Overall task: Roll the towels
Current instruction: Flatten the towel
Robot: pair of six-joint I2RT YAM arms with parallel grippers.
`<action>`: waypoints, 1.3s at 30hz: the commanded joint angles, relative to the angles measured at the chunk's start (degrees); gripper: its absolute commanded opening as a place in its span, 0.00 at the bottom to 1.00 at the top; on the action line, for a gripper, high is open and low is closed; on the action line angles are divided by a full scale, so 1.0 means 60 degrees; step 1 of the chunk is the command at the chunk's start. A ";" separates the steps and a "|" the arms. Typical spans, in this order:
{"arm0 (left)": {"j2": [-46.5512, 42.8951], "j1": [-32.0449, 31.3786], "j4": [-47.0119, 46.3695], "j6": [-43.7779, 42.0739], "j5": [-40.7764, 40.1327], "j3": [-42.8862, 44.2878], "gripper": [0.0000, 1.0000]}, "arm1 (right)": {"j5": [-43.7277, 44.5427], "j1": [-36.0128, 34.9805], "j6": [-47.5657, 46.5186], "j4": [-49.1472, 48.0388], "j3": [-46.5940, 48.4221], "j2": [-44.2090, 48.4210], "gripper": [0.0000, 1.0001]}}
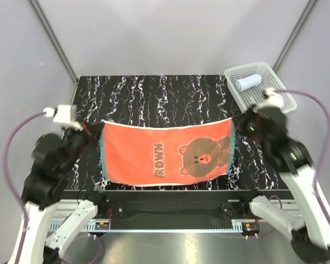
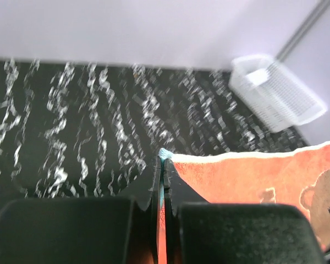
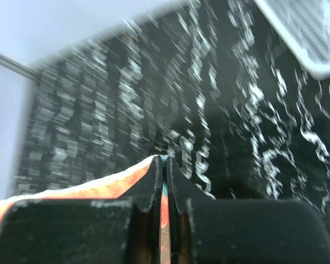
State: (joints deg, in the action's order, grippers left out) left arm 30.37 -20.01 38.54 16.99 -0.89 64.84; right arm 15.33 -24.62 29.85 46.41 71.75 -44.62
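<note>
An orange-red towel (image 1: 154,151) with teal edging and a brown bear print hangs spread flat above the table, stretched between both arms. My left gripper (image 1: 94,131) is shut on its far left corner, the teal edge pinched between the fingers (image 2: 164,165). The far right corner is pinched the same way by my right gripper (image 1: 235,122), shut on the cloth (image 3: 164,165). The orange towel (image 2: 264,181) stretches away to the right in the left wrist view, and to the left as orange cloth (image 3: 82,187) in the right wrist view. A rolled white towel (image 1: 247,83) lies in the basket.
A white mesh basket (image 1: 272,88) stands at the table's far right corner, also visible as the basket (image 2: 275,99) from the left wrist. The table top (image 1: 154,99) is black with white marbling. Grey walls and metal posts enclose the back and sides.
</note>
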 commanded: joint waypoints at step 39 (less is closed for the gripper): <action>1.3089 0.2559 -0.1136 -0.0855 0.0016 0.3710 0.45 | -0.0170 0.1555 -0.0156 -0.1657 0.5270 -1.2984 0.38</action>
State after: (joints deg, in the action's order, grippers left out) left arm 110.02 -4.86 32.56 12.23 -2.09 84.31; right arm 11.38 -15.84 28.32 33.63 101.71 -123.72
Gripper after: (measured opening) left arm 0.379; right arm 0.272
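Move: Each hand already pinches a far corner of the orange towel, held aloft. The left corner is bound for bare table about 26 cm ahead, 4 cm left and 31 cm below the left hand. The right corner's spot is some 28 cm ahead, 5 cm left and 29 cm below the right hand. The towel's middle hangs roughly 7 cm back and 10 cm below both, midway between. The basket stands about 35 cm ahead of the right hand and 27 cm to its right. Still pinching the orange towel's far corners, both hands sweep down nearly 30 cm and forward together, bringing the cloth to the table. They then run almost level, drawing it outward some 10 cm more as they slow. The wrists tip fingers-down, left about 50 degrees and right about 35, and at the end both grippers start opening over the corners. ##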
